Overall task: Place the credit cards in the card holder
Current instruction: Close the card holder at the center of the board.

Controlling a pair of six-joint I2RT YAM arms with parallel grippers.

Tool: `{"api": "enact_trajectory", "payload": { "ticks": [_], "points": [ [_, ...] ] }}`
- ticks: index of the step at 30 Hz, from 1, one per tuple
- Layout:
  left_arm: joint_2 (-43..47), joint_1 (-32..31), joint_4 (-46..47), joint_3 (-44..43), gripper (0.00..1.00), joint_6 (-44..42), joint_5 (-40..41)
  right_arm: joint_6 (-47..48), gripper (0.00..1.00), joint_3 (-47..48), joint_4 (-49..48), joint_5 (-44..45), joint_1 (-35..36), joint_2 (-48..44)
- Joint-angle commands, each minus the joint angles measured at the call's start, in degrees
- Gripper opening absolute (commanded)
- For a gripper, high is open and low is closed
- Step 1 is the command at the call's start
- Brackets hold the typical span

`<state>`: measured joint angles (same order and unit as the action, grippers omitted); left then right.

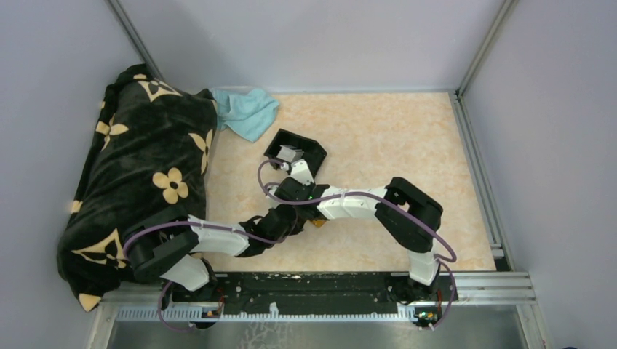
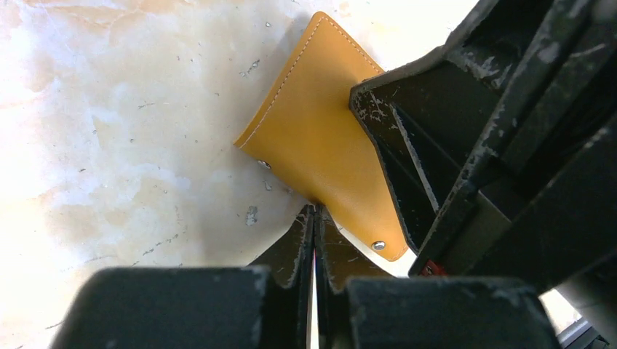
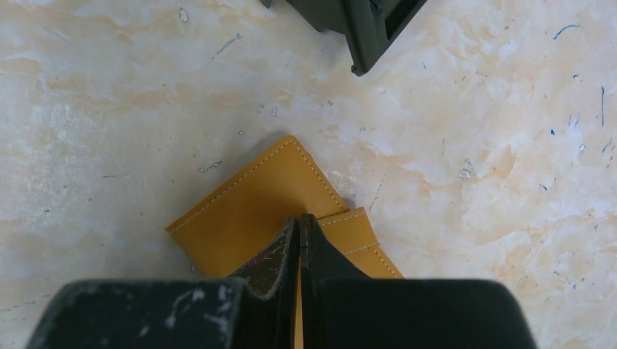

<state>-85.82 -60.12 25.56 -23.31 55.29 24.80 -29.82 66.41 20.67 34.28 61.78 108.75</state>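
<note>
The orange card holder (image 3: pixel 247 211) lies flat and closed on the pale table. Only a corner of it (image 1: pixel 319 222) shows between the two arms in the top view. My right gripper (image 3: pixel 300 219) is shut, its tips down on the holder beside the stitched tab (image 3: pixel 360 236). My left gripper (image 2: pixel 315 211) is shut too, with its tips touching the holder's near edge (image 2: pixel 320 138). I cannot tell whether either pinches the leather. Pale credit cards (image 1: pixel 289 153) sit in the black tray (image 1: pixel 313 149) behind the arms.
A black blanket with tan flowers (image 1: pixel 138 174) fills the left side, with a teal cloth (image 1: pixel 247 113) at its far end. The right arm's black housing (image 2: pixel 495 145) crowds the left wrist view. The tray's corner (image 3: pixel 364 29) lies just beyond the holder.
</note>
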Motion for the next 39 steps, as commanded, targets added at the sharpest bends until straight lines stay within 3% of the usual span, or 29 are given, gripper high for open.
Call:
{"api": "enact_trajectory", "payload": {
  "ticks": [1, 11, 17, 23, 33, 39],
  "points": [
    [-2.16, -0.35, -8.10, 0.66, 0.04, -3.83, -3.31, -8.34, 0.00, -7.57, 0.27, -19.51, 6.42, 13.48],
    [-1.72, -0.40, -9.30, -0.01, 0.05, -4.10, -3.25, -13.16, 0.00, -11.98, 0.17, -15.52, 7.66, 9.31],
    [0.27, -0.35, -11.13, -0.16, 0.14, -3.53, -2.26, -13.13, 0.19, -10.44, 3.08, -10.98, 7.66, 5.06],
    [3.84, -0.36, -14.87, -0.64, 0.19, -3.50, -0.55, -11.57, 0.28, -8.25, 5.16, -8.53, 7.58, 0.23],
    [11.88, -0.35, -20.85, -0.38, 0.26, -0.40, 3.65, -10.96, 0.31, -8.76, 5.19, -6.40, 6.61, -7.57],
    [11.41, -0.35, -22.00, 0.04, 0.26, 3.37, 3.57, -9.38, 0.31, -10.55, 2.35, -4.26, 5.39, -12.46]
  ]
}}
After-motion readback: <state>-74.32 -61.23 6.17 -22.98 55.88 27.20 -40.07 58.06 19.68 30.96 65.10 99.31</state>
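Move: The card holder lies folded and askew right under the right hand: its middle is some 2 cm back from the shut fingertips, neither left nor right, and about 1 cm below. The black tray's middle stands around 17 cm ahead of the right hand and 3 cm to its left, and the left fingertips are about 4 cm back and 3 cm left. From the left hand the holder's middle is some 2 cm ahead, 3 cm right and 1 cm lower. Fingertips still on the holder's cover, the right hand bears down briefly and edges left about 1 cm, its left side tilting up some 10 degrees. Then its fingers part to about a third as it eases up 1.5 cm and drags the holder about 4.5 cm back. The left fingers, at the near-left edge at first, come free, opening about a quarter while drawing back 2 cm and then left 4 cm. ##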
